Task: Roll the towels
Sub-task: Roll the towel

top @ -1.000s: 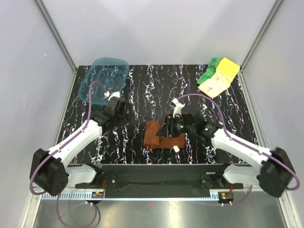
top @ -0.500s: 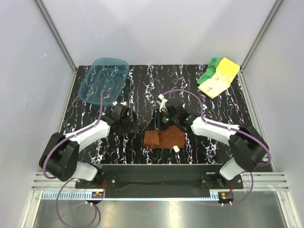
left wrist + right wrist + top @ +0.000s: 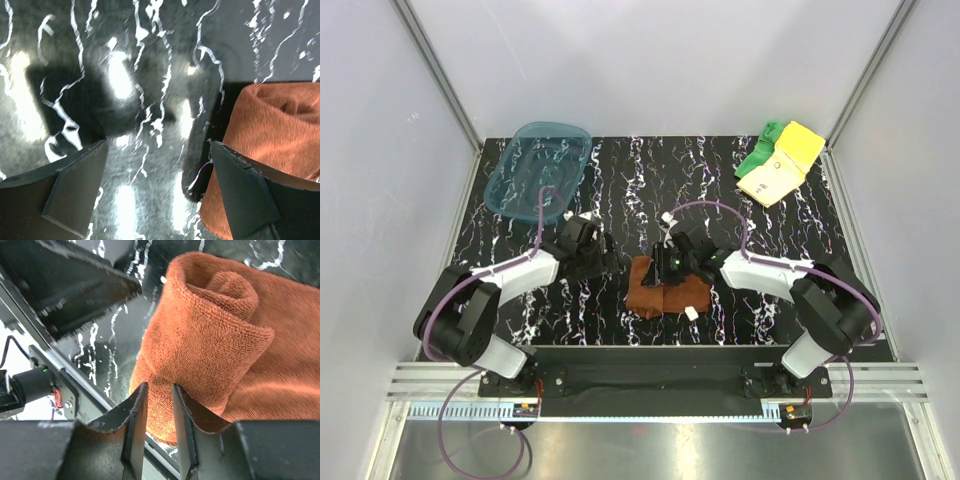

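Observation:
The rust-brown towel [image 3: 660,292] lies partly rolled at the near middle of the black marbled table [image 3: 640,190]. My right gripper [image 3: 666,264] is closing on the towel's rolled far edge; in the right wrist view the fingers [image 3: 136,412] close on a fold of the roll [image 3: 210,335]. My left gripper [image 3: 603,262] is open and empty just left of the towel, its fingers low over the table. In the left wrist view the towel [image 3: 272,127] sits against the right finger [image 3: 242,192]. The pale yellow towel [image 3: 775,172] and the bright green towel [image 3: 760,152] lie at the far right corner.
A translucent teal plastic tray [image 3: 538,170] stands at the far left of the table. Grey walls close in the sides and back. A black rail [image 3: 650,372] runs along the near edge.
My right gripper has come down over the brown towel and rolled its far edge toward the left. My left gripper has moved right, up beside the towel.

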Robot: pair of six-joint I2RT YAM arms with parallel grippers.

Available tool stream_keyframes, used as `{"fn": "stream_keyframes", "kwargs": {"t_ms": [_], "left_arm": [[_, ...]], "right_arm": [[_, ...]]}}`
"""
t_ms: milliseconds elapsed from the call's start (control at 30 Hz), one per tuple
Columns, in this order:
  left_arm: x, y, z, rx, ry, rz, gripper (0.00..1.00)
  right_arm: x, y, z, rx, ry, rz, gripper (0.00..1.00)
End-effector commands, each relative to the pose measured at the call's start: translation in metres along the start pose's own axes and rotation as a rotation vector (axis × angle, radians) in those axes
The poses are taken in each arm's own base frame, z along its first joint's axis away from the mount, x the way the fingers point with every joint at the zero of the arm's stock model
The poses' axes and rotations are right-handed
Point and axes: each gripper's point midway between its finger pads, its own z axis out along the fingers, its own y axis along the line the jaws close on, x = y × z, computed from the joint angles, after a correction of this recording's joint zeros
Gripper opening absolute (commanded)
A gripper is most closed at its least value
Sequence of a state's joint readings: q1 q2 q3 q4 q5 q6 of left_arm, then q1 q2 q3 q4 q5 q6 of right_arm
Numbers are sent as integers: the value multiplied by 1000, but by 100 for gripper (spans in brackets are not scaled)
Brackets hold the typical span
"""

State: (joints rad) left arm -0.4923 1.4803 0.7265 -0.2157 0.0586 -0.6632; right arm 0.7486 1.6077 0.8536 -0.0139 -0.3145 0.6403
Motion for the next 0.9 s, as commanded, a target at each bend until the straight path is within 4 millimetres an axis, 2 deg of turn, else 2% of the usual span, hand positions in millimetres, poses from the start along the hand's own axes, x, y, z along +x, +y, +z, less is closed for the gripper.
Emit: {"fn": "stream_keyframes", "kwargs": {"t_ms": [0, 300, 500, 667, 867], "left_arm": [[6, -7, 10, 27, 37, -5, 91], [26, -26, 19, 25, 76, 61, 91], [44, -19, 25, -46, 129, 88, 90], [55, -23, 23, -49, 146, 90, 90], [49, -41, 10, -11, 133, 91, 90]], "right_arm": [[-1, -13, -11, 55, -33, -17, 34], [5, -26, -21, 95, -59, -1, 33], [0, -36, -28, 133, -80, 9, 33], [-6, -50, -32, 160, -93, 42, 32], [-8, -63, -32, 170, -97, 74, 31]]}}
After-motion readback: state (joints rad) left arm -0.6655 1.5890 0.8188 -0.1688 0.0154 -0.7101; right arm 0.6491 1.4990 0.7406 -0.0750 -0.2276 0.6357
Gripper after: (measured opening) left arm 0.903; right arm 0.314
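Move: The towel's folded roll is the target of both hands. It lies some 7 cm to the right of the left hand and 6 cm nearer the base, at about the left hand's own height. It sits almost under the nearly shut right fingertips, about 2 cm back and 3 cm below. The flat rest of the towel is about 9 cm to the right hand's right and 4 cm back; the white tag lies some 5 cm nearer the base than that part. To the right go both hands together, each by about 6 cm. The left stays low with fingers wide open, its right finger following the roll's left side and pushing it along. The right, nearly shut, keeps its tips on top of the roll, sinks about 1.5 cm and turns some 10 degrees clockwise as it drags the roll over the flat part. ##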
